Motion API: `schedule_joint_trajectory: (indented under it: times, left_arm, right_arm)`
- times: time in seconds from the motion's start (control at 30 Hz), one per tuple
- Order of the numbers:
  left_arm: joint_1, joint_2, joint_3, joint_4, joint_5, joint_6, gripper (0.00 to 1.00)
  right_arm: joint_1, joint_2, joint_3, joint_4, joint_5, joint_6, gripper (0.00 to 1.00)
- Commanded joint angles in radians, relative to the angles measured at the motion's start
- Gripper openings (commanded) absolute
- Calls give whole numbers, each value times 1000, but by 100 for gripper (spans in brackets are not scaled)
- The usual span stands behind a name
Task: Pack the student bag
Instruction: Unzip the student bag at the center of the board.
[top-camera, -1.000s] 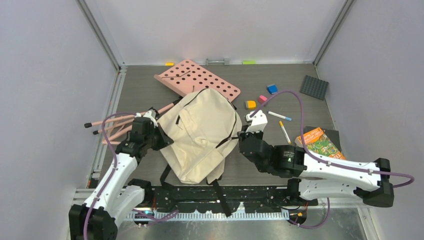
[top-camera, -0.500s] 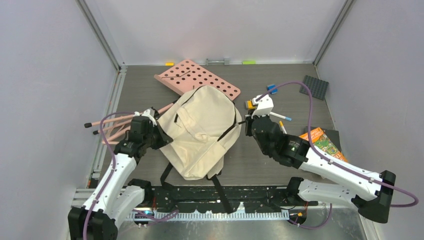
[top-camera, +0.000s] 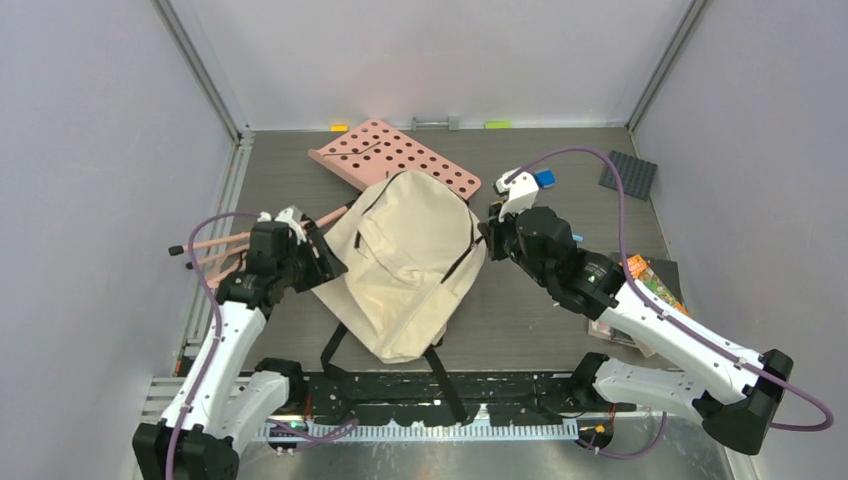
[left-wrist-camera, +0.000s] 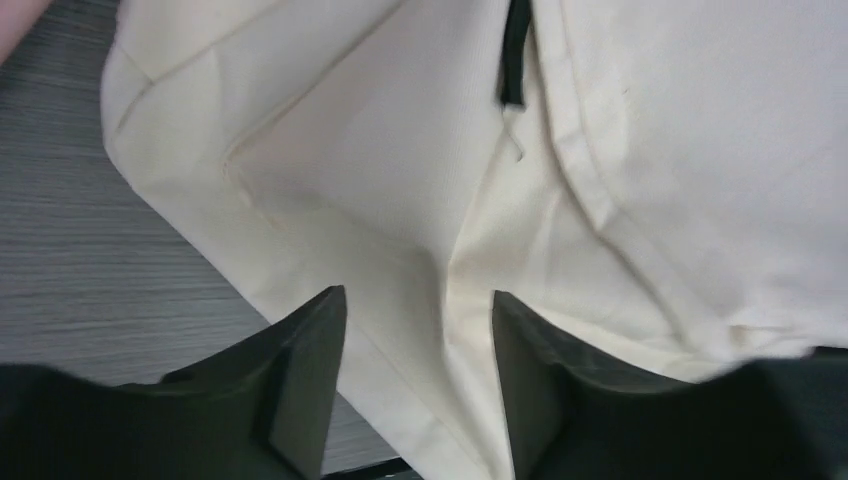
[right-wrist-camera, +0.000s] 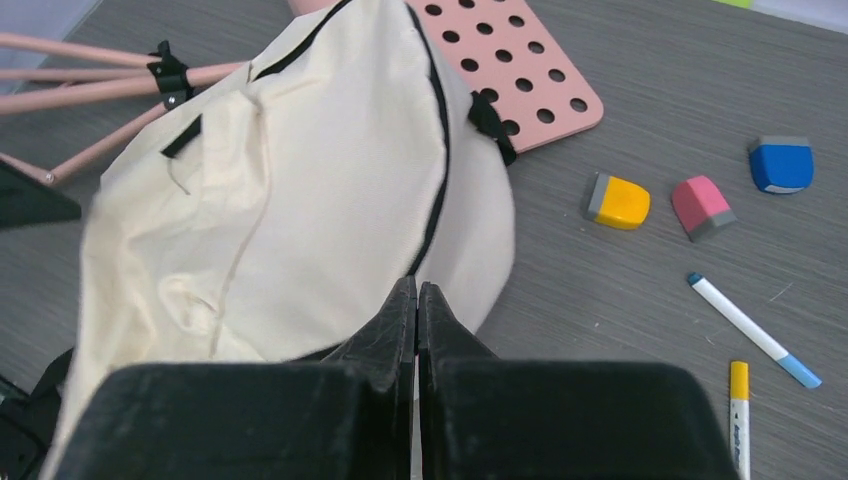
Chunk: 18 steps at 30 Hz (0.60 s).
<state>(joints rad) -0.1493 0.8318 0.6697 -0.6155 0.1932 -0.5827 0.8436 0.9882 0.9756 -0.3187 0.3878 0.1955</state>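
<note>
The student bag (top-camera: 410, 265), cream fabric with black zippers and straps, lies flat mid-table; it also fills most of the left wrist view (left-wrist-camera: 420, 180) and about the left half of the right wrist view (right-wrist-camera: 300, 200). My left gripper (top-camera: 325, 262) is at the bag's left edge. It is open (left-wrist-camera: 418, 310), with a fold of cream fabric loose between its fingers (left-wrist-camera: 310, 370). My right gripper (top-camera: 487, 238) is at the bag's right edge. It is shut (right-wrist-camera: 416, 290) exactly where the black zipper line (right-wrist-camera: 437, 150) ends, pinching the zipper there. The pull itself is hidden.
A pink perforated board (top-camera: 395, 155) lies partly under the bag's far end, with pink rods (top-camera: 215, 245) to the left. Right of the bag lie yellow (right-wrist-camera: 620, 200), pink (right-wrist-camera: 702, 207) and blue (right-wrist-camera: 781, 164) erasers and two markers (right-wrist-camera: 752, 328). A book (top-camera: 650, 285) and a grey baseplate (top-camera: 628, 173) are further right.
My left gripper has opened and let go of the bag fabric. My right gripper, still shut, has moved toward the far side along the bag's right edge, and the bag has shifted.
</note>
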Motion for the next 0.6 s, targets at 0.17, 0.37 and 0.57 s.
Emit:
schedule_joint_trajectory:
  times: [0.17,0.37,0.57]
  left_arm:
    - [-5,58,373,-183,83,220,84]
    - [-271,101,427,-24,111,292,84]
    - [-622,236,464,151,38,398,83]
  right_arm:
    - [-14,-5,65,-92,-99,52,1]
    - [-10,-35,64,-49,-173,136,1]
    - [-8,-50,96,-53,-156,193,1]
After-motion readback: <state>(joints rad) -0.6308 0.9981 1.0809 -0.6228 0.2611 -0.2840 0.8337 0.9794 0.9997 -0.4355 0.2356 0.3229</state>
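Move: My left hand, just letting go of the bag's left edge, has the lower end of the bag's side zip about 20 cm to its right, some 3 cm back and 2 cm below. The zip slider in my right fingers is about 28 cm to its right, 6 cm ahead and 6 cm higher; the black pocket tab is 6 cm ahead, 4 cm right and 2 cm lower. From my right hand, that zip end lies roughly 9 cm back, 8 cm left and 8 cm down. My half-open left fingers spread wide and come clear of the cloth as I lift that hand about 12 cm, then swing it some 13 cm right over the bag towards the lower zip end, turning the wrist some 40 degrees clockwise with the fingers tipping up. My right fingers stay shut on the zip pull, easing back about 2.5 cm and slightly left. ##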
